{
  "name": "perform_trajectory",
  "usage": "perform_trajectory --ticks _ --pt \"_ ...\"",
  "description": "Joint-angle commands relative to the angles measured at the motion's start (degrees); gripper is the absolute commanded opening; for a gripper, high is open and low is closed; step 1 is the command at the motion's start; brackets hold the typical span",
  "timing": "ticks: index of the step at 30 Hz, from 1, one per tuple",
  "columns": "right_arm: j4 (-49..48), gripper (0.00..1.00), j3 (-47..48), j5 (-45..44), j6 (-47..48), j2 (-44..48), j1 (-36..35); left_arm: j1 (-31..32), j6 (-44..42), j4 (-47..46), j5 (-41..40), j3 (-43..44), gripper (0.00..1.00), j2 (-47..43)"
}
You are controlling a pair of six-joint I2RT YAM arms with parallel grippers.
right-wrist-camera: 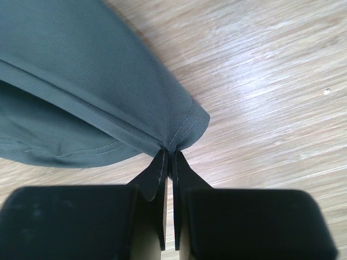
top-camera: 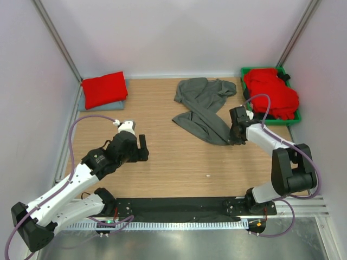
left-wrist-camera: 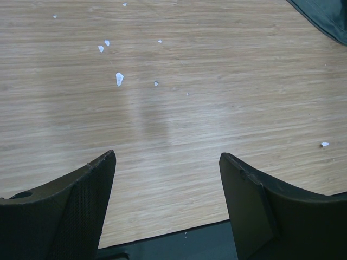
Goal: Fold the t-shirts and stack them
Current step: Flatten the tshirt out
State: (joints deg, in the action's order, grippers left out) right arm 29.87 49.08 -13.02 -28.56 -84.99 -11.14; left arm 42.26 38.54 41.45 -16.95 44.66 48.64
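A dark charcoal grey t-shirt (top-camera: 203,108) lies crumpled on the wooden table, right of centre. My right gripper (top-camera: 234,140) is shut on its near right corner; in the right wrist view the hemmed corner of the grey t-shirt (right-wrist-camera: 108,81) is pinched between the closed fingertips (right-wrist-camera: 161,162) of the right gripper (right-wrist-camera: 169,154). A folded red t-shirt (top-camera: 104,88) rests on a pale blue-grey one (top-camera: 87,103) at the back left. More red t-shirts (top-camera: 271,92) are heaped in the bin. My left gripper (top-camera: 142,147) stands open over bare wood, empty, its fingers (left-wrist-camera: 81,200) wide apart in the left wrist view.
The green plastic bin (top-camera: 295,115) stands at the back right corner. White walls and metal frame posts enclose the table. A black strip (top-camera: 179,206) runs along the near edge by the arm bases. Small white specks (left-wrist-camera: 119,78) lie on the wood.
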Motion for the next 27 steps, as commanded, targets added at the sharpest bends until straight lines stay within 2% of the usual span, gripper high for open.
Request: perform_trajectory --ticks 1,4,7,10,11,16,18,22,26,27 --pt "2.4 0.08 2.7 -1.3 0.3 3.2 0.2 0.4 0.3 -0.1 -1.4 -0.1 0.79 0.0" --pt "3.0 0.01 2.7 0.4 -0.1 4.3 0.1 0.4 0.4 -0.1 -1.5 -0.1 0.79 0.0" --pt "3.3 0.01 1.2 2.8 -1.2 7.1 -0.6 0.3 0.4 -0.2 -1.9 -0.1 0.79 0.1" --pt "3.5 0.01 -1.3 4.0 -4.8 11.5 -5.5 0.3 0.5 -0.2 -2.8 0.6 0.79 1.4" --pt "3.6 0.01 -2.0 3.7 -7.3 12.5 -9.7 0.3 0.7 -0.4 -3.2 0.9 0.79 2.0" --pt "4.6 0.01 -8.1 1.9 -17.0 18.5 -21.5 0.2 1.4 -6.3 -2.1 4.8 0.79 8.2" --pt "5.7 0.01 -9.9 -0.6 -22.1 23.2 -26.2 -0.2 -0.3 -10.3 -1.0 8.3 0.79 14.2" --pt "11.9 0.01 -11.6 -7.2 -30.1 32.3 -33.5 -5.5 -2.2 -14.7 5.0 17.4 0.77 26.8" --pt "16.0 0.01 -11.1 -8.7 -32.5 37.2 -36.4 -11.4 -2.2 -20.3 14.5 29.3 0.77 42.2" --pt "16.9 0.01 -11.2 -8.5 -32.3 37.2 -36.3 -13.0 -1.8 -20.4 15.6 31.9 0.77 49.5"
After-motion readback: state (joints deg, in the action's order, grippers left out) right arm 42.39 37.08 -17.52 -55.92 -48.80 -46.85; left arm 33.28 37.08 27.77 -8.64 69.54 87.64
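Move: The right hand, its shut fingers still on the grey t-shirt's near right end, stands 3 cm over the table. The bare patch by a white spot lies about 15 cm back and 13 cm left; the shirt's bunched body is some 21 cm ahead, 12 cm left, the green bin 25 cm ahead, 22 cm right. From the open left hand, the shirt's left corner lies about 22 cm ahead, 11 cm right, 14 cm below; the body, 30 cm ahead, 25 cm right. The t-shirt's pinched end is lifted a little, then swept left and back towards the white spot by the right hand, about 17 cm across the table in all, rising again at the end while the hand rolls its left side up some 15 degrees. Late on, the left hand, still open, dips slightly, then speeds forward and to the right, roughly 16 cm, towards the shirt's left corner without reaching it. ##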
